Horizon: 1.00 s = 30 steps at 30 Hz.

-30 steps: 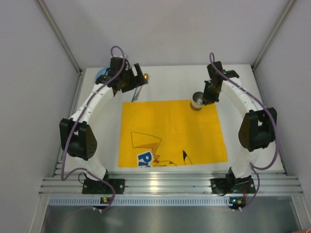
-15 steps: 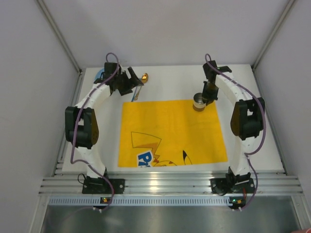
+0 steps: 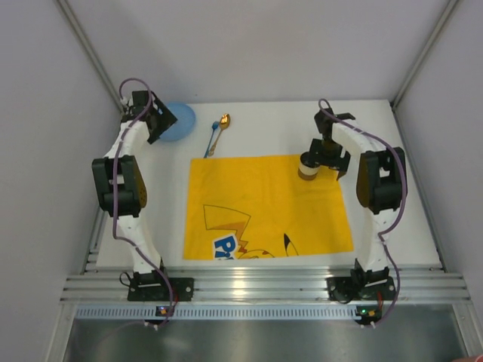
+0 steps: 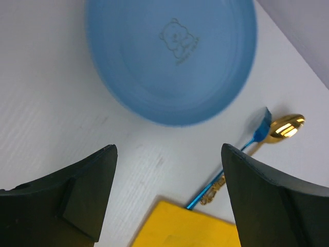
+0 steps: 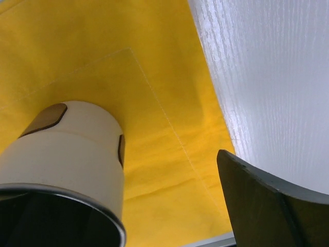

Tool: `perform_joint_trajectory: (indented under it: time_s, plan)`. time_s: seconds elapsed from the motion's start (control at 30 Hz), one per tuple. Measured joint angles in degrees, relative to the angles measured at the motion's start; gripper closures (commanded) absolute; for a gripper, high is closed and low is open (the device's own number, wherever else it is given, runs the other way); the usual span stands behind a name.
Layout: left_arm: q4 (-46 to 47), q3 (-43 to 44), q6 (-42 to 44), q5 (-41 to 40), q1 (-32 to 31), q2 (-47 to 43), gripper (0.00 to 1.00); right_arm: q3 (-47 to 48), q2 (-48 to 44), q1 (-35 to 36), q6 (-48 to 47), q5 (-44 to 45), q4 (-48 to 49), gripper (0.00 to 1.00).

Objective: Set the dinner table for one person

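Observation:
The white dinner table [image 3: 264, 124] carries a yellow cartoon placemat [image 3: 268, 207]. A beige cup [image 3: 307, 167] with a dark inside stands upright on the mat's far right corner. My right gripper [image 3: 326, 157] is open over it. In the right wrist view the cup [image 5: 67, 154] is at lower left, one finger [image 5: 272, 200] stands apart on its right, and the other is hidden. My left gripper [image 3: 164, 122] is open at the far left, beside a blue plate [image 3: 179, 121]. The left wrist view shows the plate [image 4: 172, 56] ahead of the empty open gripper [image 4: 169, 190].
A gold spoon and a blue fork [image 3: 217, 132] lie on the table just beyond the mat's far left corner, also in the left wrist view. White walls close in the table on three sides. A ribbed aluminium rail [image 3: 264, 290] runs along the near edge.
My right gripper has opened and let go of the cup, which stays on the mat's corner. My left arm has swung left, away from the spoon, uncovering the blue plate.

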Motion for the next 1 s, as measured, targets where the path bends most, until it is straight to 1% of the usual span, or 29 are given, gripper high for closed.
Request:
perform_joint_trajectory:
  time_s: [0.13,0.2,0.4,0.53,0.57,0.6,0.67,0.7,0.73,0.77,0.8,0.83,0.9,0.93,1.0]
  plan:
    - [-2.7,2.5,-1.2,-4.8,1.3,4.2,0.13,-0.6,-0.7,0.0,0.0,0.0,-0.2,0.06]
    - [-3.5,2.7,-1.8,-5.8,1.9,5.3,0.13,-1.7,-2.5,0.0,0.0,0.0,-0.2,0.06]
    - [-4.0,3.9,-3.2,-6.9,4.0,8.9,0.14,-5.0,-14.3,0.0,0.2,0.4,-1.7,0.05]
    - [-2.0,3.9,-4.1,-5.7,4.8,11.1,0.15,-6.6,-21.7,0.0,0.2,1.6,-2.9,0.06]
    - [-1.2,3.9,-4.3,-5.5,4.9,11.7,0.16,-7.0,-23.0,0.0,0.1,1.9,-3.2,0.06]
    - [-0.2,3.9,-4.6,-5.1,4.8,12.3,0.22,-7.8,-24.5,0.0,0.1,2.2,-3.4,0.05]
    - [0.9,4.0,-5.3,-4.3,4.8,13.4,0.27,-9.4,-26.3,-0.2,0.1,2.3,-3.7,0.05]
    - [1.6,4.6,-5.7,-4.1,4.8,14.2,0.32,-10.3,-27.0,-0.3,0.1,2.4,-4.0,0.06]
    - [2.3,5.7,-6.1,-3.6,4.8,14.8,0.34,-11.1,-27.5,-0.4,0.1,2.4,-4.3,0.05]
    - [2.9,7.0,-6.5,-3.4,4.7,15.7,0.39,-12.0,-27.9,-0.5,0.1,2.4,-4.5,0.05]
    - [3.3,8.1,-6.9,-3.0,4.7,16.7,0.51,-12.8,-28.2,-0.6,0.1,2.4,-4.6,0.06]
    - [3.7,9.6,-7.5,-2.6,4.7,18.1,0.57,-13.6,-28.5,-0.7,0.1,2.4,-4.8,0.06]
    - [4.1,12.3,-8.4,-2.0,4.7,20.5,0.79,-15.1,-29.1,-0.8,0.1,2.4,-5.1,0.06]
    - [4.2,14.2,-8.8,-1.7,4.7,21.9,1.0,-15.6,-29.4,-0.8,0.1,2.4,-5.2,0.06]
    - [5.3,16.2,-10.0,-0.3,4.7,23.8,1.0,-16.2,-30.3,-1.1,0.0,2.4,-5.4,0.06]
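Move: The plate's middle lies about 10 cm ahead of the empty left hand, 3 cm to its left and 13 cm below. The fork is some 3 cm ahead and 10 cm right of that hand, with the spoon about 6 cm ahead and 13 cm right, both as low. For the right hand, already open at the cup, the cup's middle is about 5 cm left, 2 cm ahead and 1 cm down; the plate lies about 24 cm ahead and 52 cm left. The plate's left rim is what the left hand goes for: it sinks about 10 cm while swinging some 6 cm left, then pushes forward 7 cm low down, closing its wide-open fingers to pinch the rim. Meanwhile the right hand, fingers staying open, comes free of the cup, lifting about 10 cm and drawing back 9 cm, slightly right. ##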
